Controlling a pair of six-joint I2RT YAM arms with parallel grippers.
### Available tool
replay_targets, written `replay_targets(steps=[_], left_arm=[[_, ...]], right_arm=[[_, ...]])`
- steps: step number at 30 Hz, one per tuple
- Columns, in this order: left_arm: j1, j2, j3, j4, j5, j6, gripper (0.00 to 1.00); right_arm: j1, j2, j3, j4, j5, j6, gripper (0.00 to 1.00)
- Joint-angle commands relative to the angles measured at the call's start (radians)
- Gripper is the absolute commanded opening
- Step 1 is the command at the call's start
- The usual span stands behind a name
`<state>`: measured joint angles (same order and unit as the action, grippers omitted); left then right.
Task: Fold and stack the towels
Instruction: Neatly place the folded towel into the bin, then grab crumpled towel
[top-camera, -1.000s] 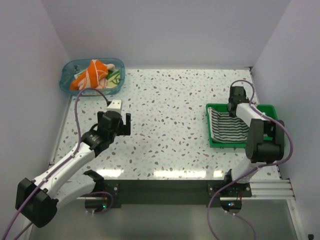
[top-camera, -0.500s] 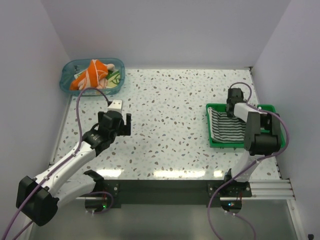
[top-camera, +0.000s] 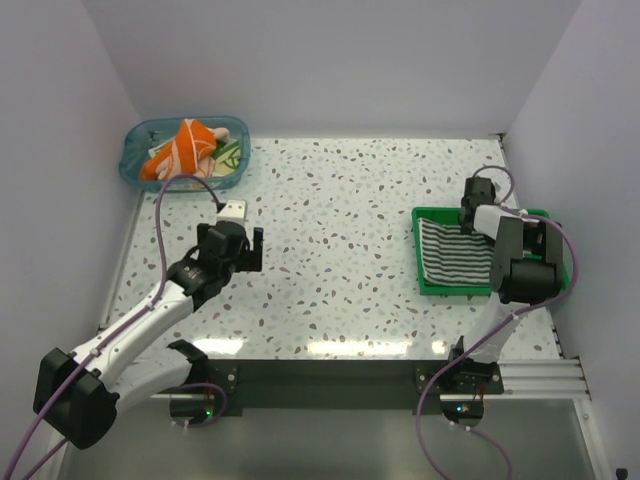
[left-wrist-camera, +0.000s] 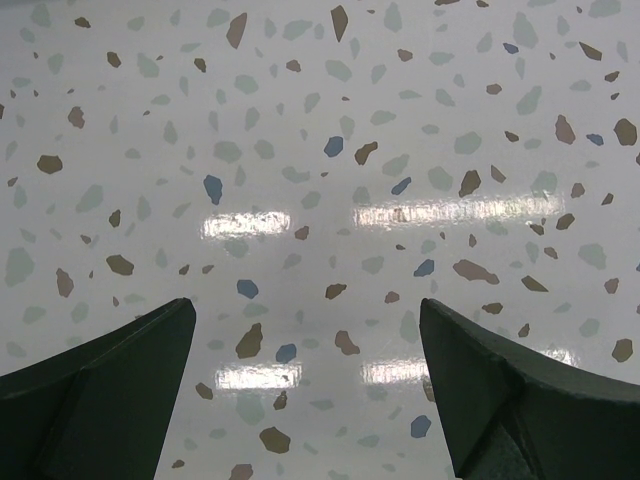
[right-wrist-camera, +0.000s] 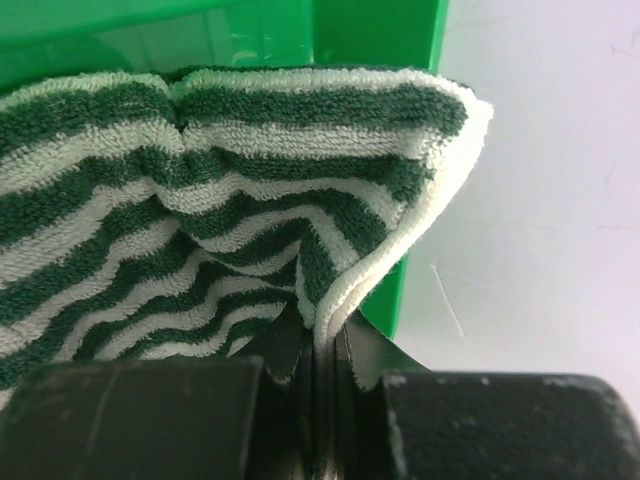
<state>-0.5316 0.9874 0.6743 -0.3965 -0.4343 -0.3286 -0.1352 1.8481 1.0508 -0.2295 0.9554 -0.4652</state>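
A green-and-white striped towel (top-camera: 455, 255) lies in the green tray (top-camera: 430, 288) at the right. My right gripper (top-camera: 469, 224) is shut on the towel's far corner. In the right wrist view the hemmed edge of this towel (right-wrist-camera: 200, 170) is pinched between the jaws of the right gripper (right-wrist-camera: 322, 345), by the tray wall (right-wrist-camera: 370, 30). An orange towel (top-camera: 185, 145) lies crumpled on a green towel (top-camera: 229, 158) in the blue basket (top-camera: 135, 165) at the far left. My left gripper (top-camera: 257, 250) hovers open over the bare table, its fingers (left-wrist-camera: 120, 385) wide apart around nothing.
The speckled table (top-camera: 340, 230) stretches between basket and tray. White walls close in on the left, back and right. The right arm's elbow (top-camera: 525, 275) stands over the tray's near right part.
The right arm has drawn in and its gripper shifted slightly right, still holding the striped towel's corner. The left arm has barely moved.
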Motion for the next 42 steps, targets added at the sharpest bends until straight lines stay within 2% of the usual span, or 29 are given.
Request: replay_targets(steps=[1,3,5,6,7,10,15,21,24,25,28,29,32,35,38,42], left_arm=[[-0.002,0.005,0.01,0.051,-0.023,0.008,1.0],[-0.004,0.007,0.01,0.053,-0.021,0.01,1.0],[-0.002,0.01,0.01,0.051,-0.02,0.008,1.0],[-0.002,0.01,0.01,0.053,-0.02,0.01,1.0],[-0.002,0.01,0.01,0.053,-0.02,0.01,1.0],[-0.004,0.008,0.008,0.053,-0.02,0.008,1.0],[-0.002,0.004,0.008,0.054,-0.021,0.008,1.0],[0.004,-0.001,0.008,0.059,-0.011,0.005,1.0],[0.005,0.008,0.022,0.062,0.003,-0.004,1.0],[0.004,0.013,0.031,0.059,0.009,-0.009,1.0],[0.007,0.052,0.1,0.026,0.025,-0.027,1.0],[0.007,0.068,0.155,0.012,0.022,-0.033,1.0],[0.021,0.146,0.278,-0.031,0.025,-0.047,1.0],[0.059,0.247,0.41,-0.061,0.023,-0.064,1.0],[0.134,0.368,0.557,-0.096,0.017,-0.076,1.0],[0.295,0.535,0.726,-0.101,-0.021,-0.066,1.0]], right_arm=[[-0.01,0.006,0.044,0.058,0.045,0.011,0.0],[-0.014,0.02,0.057,0.058,0.042,0.01,0.0],[-0.014,0.029,0.066,0.059,0.051,0.013,0.11],[-0.017,0.037,0.078,0.056,0.055,0.019,0.18],[-0.018,0.042,0.083,0.052,0.06,0.025,0.31],[-0.026,0.048,0.103,0.047,0.107,0.06,0.49],[-0.043,0.046,0.164,-0.043,0.192,0.198,0.62],[-0.041,-0.016,0.299,-0.305,0.126,0.457,0.73],[-0.037,-0.096,0.362,-0.447,0.022,0.614,0.83],[-0.03,-0.118,0.377,-0.48,-0.062,0.672,0.89],[-0.012,-0.216,0.431,-0.606,-0.229,0.741,0.97],[0.006,-0.248,0.436,-0.641,-0.348,0.772,0.98],[0.08,-0.378,0.408,-0.634,-0.537,0.79,0.98],[0.196,-0.484,0.358,-0.61,-0.628,0.797,0.99],[0.29,-0.561,0.305,-0.57,-0.776,0.801,0.98],[0.373,-0.644,0.203,-0.507,-0.952,0.777,0.98]])
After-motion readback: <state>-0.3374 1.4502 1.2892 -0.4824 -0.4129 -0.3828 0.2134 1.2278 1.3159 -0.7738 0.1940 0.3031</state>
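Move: My right fingers already pinch the folded towel's right edge, just inside the bin's right wall. The towel's middle lies about 15 cm to the left, 4 cm back and 2 cm lower, the green bin's middle roughly 14 cm left, 4 cm back and 3 cm down. From my empty left hand, the orange towel sits some 24 cm ahead and 13 cm left, 3 cm lower, in the blue basket centred there, 8 cm below the hand. I open my right fingers wide and let go of the towel's edge at the bin's right end, then lift about 18 cm while sweeping some 25 cm left over the bin, my wrist swinging round from pointing right to pointing forward and down. Late on, my left hand, still open, sets off forward about 13 cm and up 9 towards the basket, turning slightly counter-clockwise. ##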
